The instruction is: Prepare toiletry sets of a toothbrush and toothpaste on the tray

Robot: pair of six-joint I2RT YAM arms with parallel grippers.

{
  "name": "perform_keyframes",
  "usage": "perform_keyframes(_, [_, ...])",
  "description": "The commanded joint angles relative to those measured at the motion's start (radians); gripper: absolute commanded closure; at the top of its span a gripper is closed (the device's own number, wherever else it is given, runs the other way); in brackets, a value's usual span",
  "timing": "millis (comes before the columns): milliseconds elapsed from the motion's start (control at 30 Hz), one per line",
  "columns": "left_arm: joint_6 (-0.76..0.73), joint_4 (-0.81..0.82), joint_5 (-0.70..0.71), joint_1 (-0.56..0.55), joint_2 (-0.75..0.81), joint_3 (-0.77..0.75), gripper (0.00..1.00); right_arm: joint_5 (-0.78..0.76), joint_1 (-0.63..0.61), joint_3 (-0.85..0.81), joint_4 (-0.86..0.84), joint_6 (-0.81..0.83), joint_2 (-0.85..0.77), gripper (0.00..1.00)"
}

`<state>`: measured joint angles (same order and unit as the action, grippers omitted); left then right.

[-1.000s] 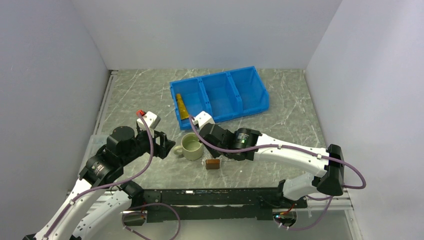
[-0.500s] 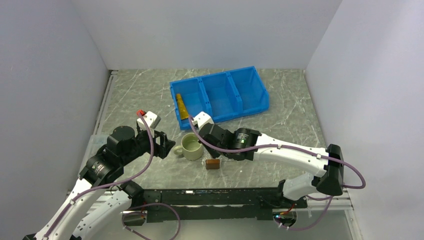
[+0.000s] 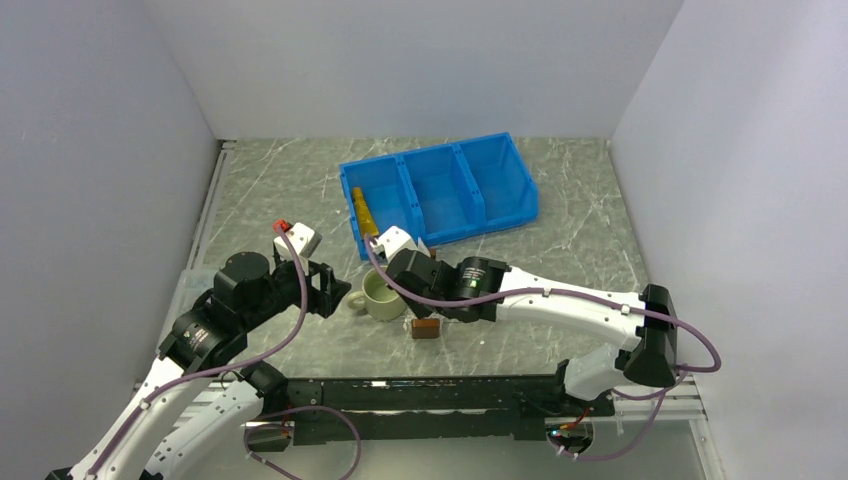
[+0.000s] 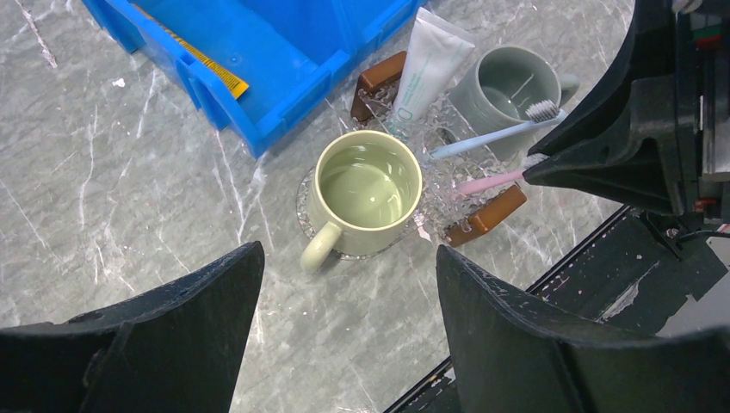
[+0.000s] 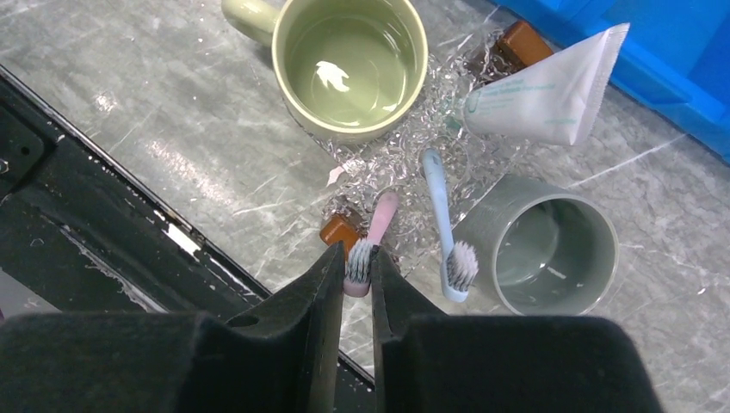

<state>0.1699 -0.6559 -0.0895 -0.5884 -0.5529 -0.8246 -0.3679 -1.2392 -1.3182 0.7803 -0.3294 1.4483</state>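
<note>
In the right wrist view my right gripper [image 5: 357,260] is slightly open and empty above the bristle head of the pink toothbrush [image 5: 380,215]. Its handle lies on the clear tray [image 5: 392,159] by a brown end block [image 5: 338,231]. A blue toothbrush [image 5: 437,202] lies beside it, its head against a grey mug [image 5: 538,245]. The white toothpaste [image 5: 551,90] lies at the tray's far end. A yellow-orange toothpaste [image 4: 207,69] lies in the blue bin [image 3: 440,190]. My left gripper [image 4: 349,254] hangs open above the table, just short of the green mug [image 4: 366,189].
The green mug [image 5: 349,64] stands on the tray's left part, handle toward the left arm. The black rail [image 3: 420,395] runs along the near table edge, close under the right fingers. The blue bin sits right behind the tray.
The right wrist has shifted a little to the left, toward the green mug, and its jaws have eased slightly apart above the brush head. The left arm has not moved.
</note>
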Motion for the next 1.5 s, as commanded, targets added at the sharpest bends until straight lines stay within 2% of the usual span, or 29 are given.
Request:
perform_keyframes(0, [0.000,0.019,-0.013,0.004,0.010,-0.001,0.21,-0.009,-0.011,-0.030,0.031,-0.006,0.021,0.80])
perform_keyframes(167, [-0.001,0.019,-0.013,0.005,0.013,0.000,0.21,-0.016,-0.021,-0.033,0.033,-0.014,0.028,0.75])
perform_keyframes(633, [0.000,0.018,-0.010,0.004,0.017,-0.001,0.21,-0.039,-0.049,-0.058,0.047,-0.028,0.033,0.72])
perform_keyframes(1467, [0.003,0.016,-0.013,0.005,0.028,0.002,0.21,-0.106,-0.101,-0.136,0.113,-0.059,0.065,0.59])
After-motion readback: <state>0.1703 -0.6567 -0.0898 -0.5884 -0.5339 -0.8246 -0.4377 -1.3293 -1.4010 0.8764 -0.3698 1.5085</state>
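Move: The pink toothbrush slants up from the clear tray to its bristle head, which is right at my right fingertips; its middle is about 3 cm ahead, 2 cm left and 3 cm below that hand. The blue toothbrush lies some 6 cm ahead and 1 cm right, the green mug 8 cm ahead and 10 cm left, the grey mug 8 cm ahead and 6 cm right. From my left hand the pink toothbrush is about 17 cm right, 1 cm ahead and 9 cm down. I spread the already slightly open right fingers further, to about two fifths open, so that the pink brush head is no longer boxed in between the tips. Meanwhile I ease that hand back about 2 cm and a touch left, first dipping roughly 1.5 cm, then rising to its old height; the bristle head ends up beside the forward fingertip. ##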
